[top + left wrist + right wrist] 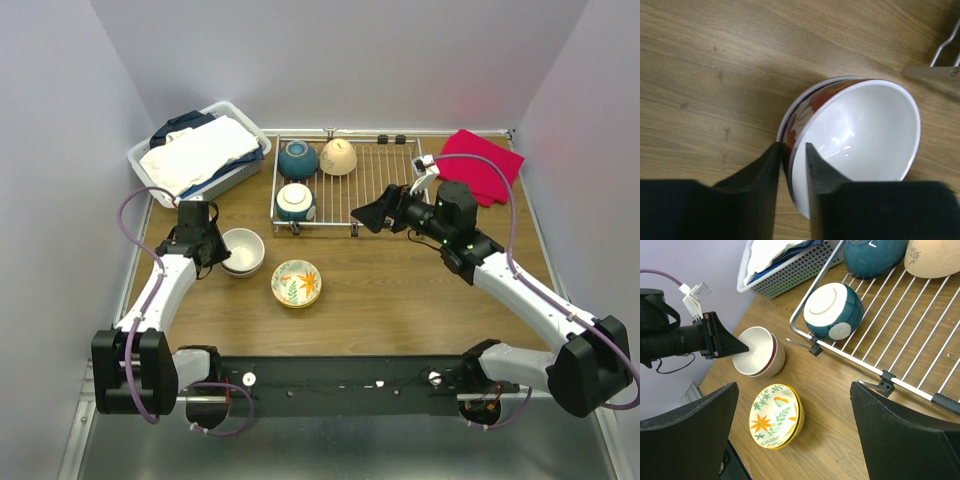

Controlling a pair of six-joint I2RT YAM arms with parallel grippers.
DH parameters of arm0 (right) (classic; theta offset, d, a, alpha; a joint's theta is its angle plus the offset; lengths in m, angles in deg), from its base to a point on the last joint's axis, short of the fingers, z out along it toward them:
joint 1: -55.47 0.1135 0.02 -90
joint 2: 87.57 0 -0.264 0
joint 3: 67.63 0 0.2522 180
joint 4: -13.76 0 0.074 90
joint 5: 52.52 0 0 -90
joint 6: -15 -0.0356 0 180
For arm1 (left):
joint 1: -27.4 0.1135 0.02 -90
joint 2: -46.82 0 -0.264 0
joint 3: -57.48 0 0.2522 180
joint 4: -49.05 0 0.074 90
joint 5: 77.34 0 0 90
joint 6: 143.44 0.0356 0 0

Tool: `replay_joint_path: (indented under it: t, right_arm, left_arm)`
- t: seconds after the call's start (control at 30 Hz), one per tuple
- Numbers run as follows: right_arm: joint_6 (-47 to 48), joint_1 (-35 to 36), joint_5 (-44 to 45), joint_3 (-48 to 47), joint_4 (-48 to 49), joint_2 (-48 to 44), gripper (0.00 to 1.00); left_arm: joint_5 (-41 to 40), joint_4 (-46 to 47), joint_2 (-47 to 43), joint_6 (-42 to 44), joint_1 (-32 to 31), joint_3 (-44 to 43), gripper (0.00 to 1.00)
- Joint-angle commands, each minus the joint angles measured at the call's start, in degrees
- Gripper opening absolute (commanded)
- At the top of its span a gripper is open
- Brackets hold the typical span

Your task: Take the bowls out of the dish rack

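Note:
The dish rack (380, 180) holds three bowls: a dark teal one (297, 159) and a cream one (338, 156) at the back, and a teal-and-white one (296, 202) at the front left. On the table stand a dark red bowl (860, 135), white inside, nested in a white bowl (243, 251), and a floral bowl (296, 283). My left gripper (793, 147) straddles the red bowl's near rim, jaws slightly apart, one finger outside and one inside. My right gripper (365, 218) hangs wide open over the rack's front edge, holding nothing. In the right wrist view the floral bowl (776, 415) lies below it.
A white plastic basket (200, 150) of folded cloth stands at the back left, beside the rack. A red cloth (482, 163) lies at the back right. Grey walls close in the table on three sides.

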Motion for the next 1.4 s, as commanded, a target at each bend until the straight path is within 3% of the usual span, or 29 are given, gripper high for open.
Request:
replay_joint_path:
  t: [0.0,0.27,0.77,0.9,1.03,1.17,1.37]
  right_arm:
    - [2.0,-0.2,1.3,-0.3,-1.5,0.0,1.00]
    - [9.0,-0.2,0.8,-4.0,-4.2,3.7,1.00]
    - [25.6,-0.2,9.1,-19.2,-13.5,18.2,1.00]
    - [23.0,-0.3,4.7,-27.8,-16.5,26.8,1.00]
    - [13.9,-0.2,-0.1,-32.2,-16.0,33.6,1.00]
    - [12.2,0.0,-0.9,-34.7,-14.0,38.5,1.00]
    - [28.9,0.0,7.3,-41.2,-16.2,44.3,1.00]
  left_arm:
    - [2.2,4.1,-2.7,-0.5,0.1,1.2,0.41]
    - [2.0,1.2,-7.8,0.1,0.2,1.1,0.77]
    - [4.8,-0.4,-19.5,4.2,0.1,3.9,0.87]
    - [7.0,1.1,-21.1,4.8,-0.2,5.9,0.89]
    - [6.7,2.7,-22.3,5.3,-1.0,7.4,0.95]
    - [5.4,3.7,-23.1,5.9,-2.1,7.9,0.95]
    - [2.7,4.0,-23.9,6.4,-3.3,7.8,0.95]
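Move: The left fingers are at the raised near-left rim of the dark red bowl, its middle roughly 3 cm ahead, 4 cm right and 3 cm below, nested in the tan bowl about 5 cm below the hand. The flowered bowl stack lies some 15 cm right and 2 cm back. From the right hand the teal-and-white bowl is about 13 cm ahead, 12 cm left, 16 cm below; at that depth the cream bowl is 23 ahead, 3 left, the blue bowl 22 ahead, 13 left. Open the left fingers wide to let go of the dark red bowl's rim, rise about 7 cm, tipping the fingertips up, then ease back and slightly down beside the stack. Meanwhile send the open right gripper some 13 cm forward over the rack, drifting left and sinking faster at the end, rolling its left side down about 20 degrees, towards the right side of the teal-and-white bowl. ##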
